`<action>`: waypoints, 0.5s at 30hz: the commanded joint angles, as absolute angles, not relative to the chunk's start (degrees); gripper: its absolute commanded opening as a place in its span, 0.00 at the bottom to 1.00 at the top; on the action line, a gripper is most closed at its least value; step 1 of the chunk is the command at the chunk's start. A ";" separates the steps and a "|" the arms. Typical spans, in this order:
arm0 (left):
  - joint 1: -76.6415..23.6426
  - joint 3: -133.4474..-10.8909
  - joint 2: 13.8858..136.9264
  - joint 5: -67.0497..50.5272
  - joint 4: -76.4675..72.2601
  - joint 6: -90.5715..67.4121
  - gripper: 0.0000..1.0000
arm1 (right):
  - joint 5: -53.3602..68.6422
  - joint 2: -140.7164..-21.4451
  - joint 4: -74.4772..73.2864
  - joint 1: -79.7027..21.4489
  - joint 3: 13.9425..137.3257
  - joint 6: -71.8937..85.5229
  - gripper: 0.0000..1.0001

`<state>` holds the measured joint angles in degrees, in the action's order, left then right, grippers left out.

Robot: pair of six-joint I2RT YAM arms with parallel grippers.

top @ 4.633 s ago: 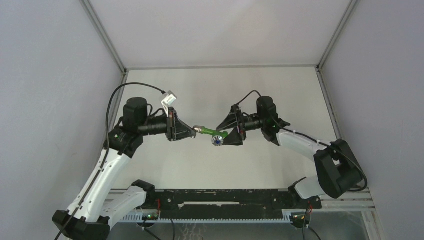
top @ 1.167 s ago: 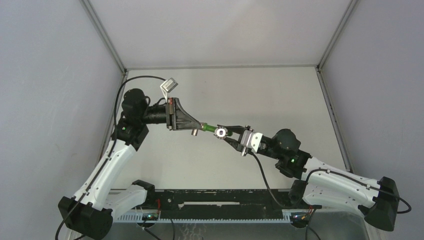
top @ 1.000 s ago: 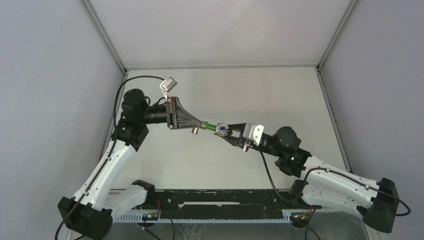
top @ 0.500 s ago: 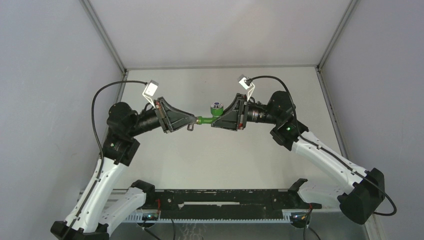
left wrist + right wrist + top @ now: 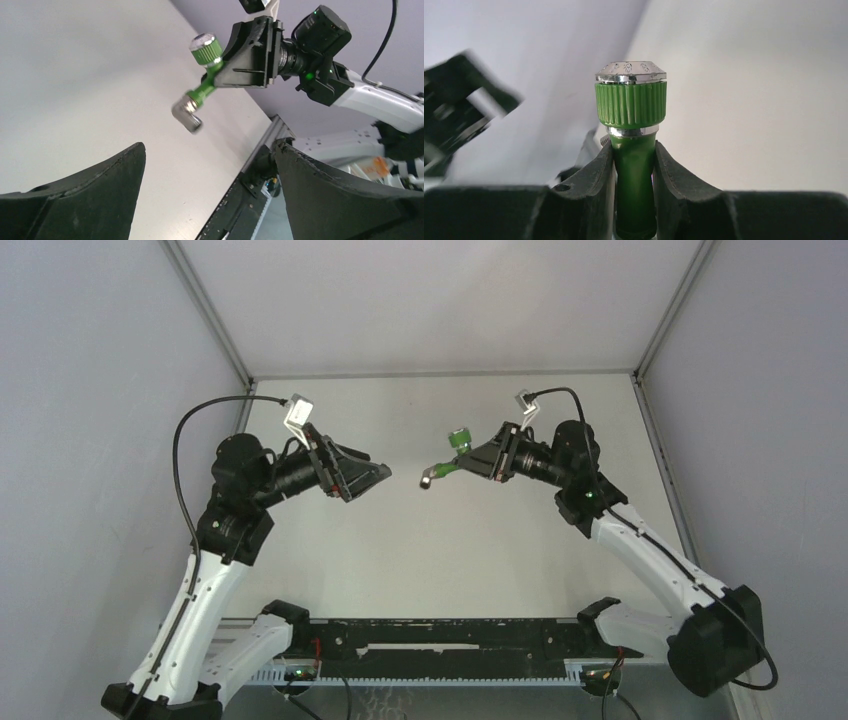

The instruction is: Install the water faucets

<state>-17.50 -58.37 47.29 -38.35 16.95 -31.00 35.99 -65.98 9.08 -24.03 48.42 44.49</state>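
Note:
My right gripper (image 5: 480,459) is shut on the stem of the bright-green water faucet (image 5: 458,446) and holds it above the table. The faucet's round knob (image 5: 631,102) stands above the pads (image 5: 596,172). A small grey metal elbow fitting (image 5: 430,477) sits on the end of its spout, pointing toward the left arm. My left gripper (image 5: 378,474) is open with nothing between its fingers (image 5: 80,195). It faces the faucet (image 5: 204,87) and elbow (image 5: 187,111) across a small gap. The right gripper (image 5: 634,155) clamps the green body on both sides.
A pale table (image 5: 450,550) lies inside grey walls with metal corner posts (image 5: 205,310). A black rail (image 5: 450,640) runs along the near edge between the arm bases. Cables loop from both wrist cameras.
My left gripper has opened, let go of the elbow end and drawn back to the left. The right gripper has pulled away to the right and lifted with the faucet and elbow.

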 commanded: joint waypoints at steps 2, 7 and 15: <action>-16.88 -59.75 49.68 -26.30 22.39 -32.73 1.00 | 25.80 -77.08 10.98 -17.42 47.36 46.02 0.00; -16.92 -57.76 49.55 -19.58 25.02 -34.54 1.00 | 27.69 -89.25 18.13 -11.90 47.59 50.43 0.00; -16.90 -54.99 50.95 -11.83 28.07 -33.62 1.00 | 23.15 -101.58 2.08 -7.99 54.78 51.42 0.19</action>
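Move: My right hand already holds the green faucet with its metal elbow fitted; the knob stands about 4 cm ahead of that hand and 1 cm left, the elbow roughly 3 cm back and 6 cm left. The bare table spot it is going to lies some 13 cm ahead, 11 cm right and 28 cm below my right hand. From my empty left hand, that spot is about 18 cm ahead, 22 cm right and 36 cm down. I swing my right hand down fast, about 22 cm, while reaching forward some 11 cm and drawing off to the right, keeping the faucet pinched as I tip the fingers down and turn clockwise towards the bare table. My left hand, still wide open and empty, sinks with a smaller move forward and left, turning about 20 degrees counter-clockwise. ##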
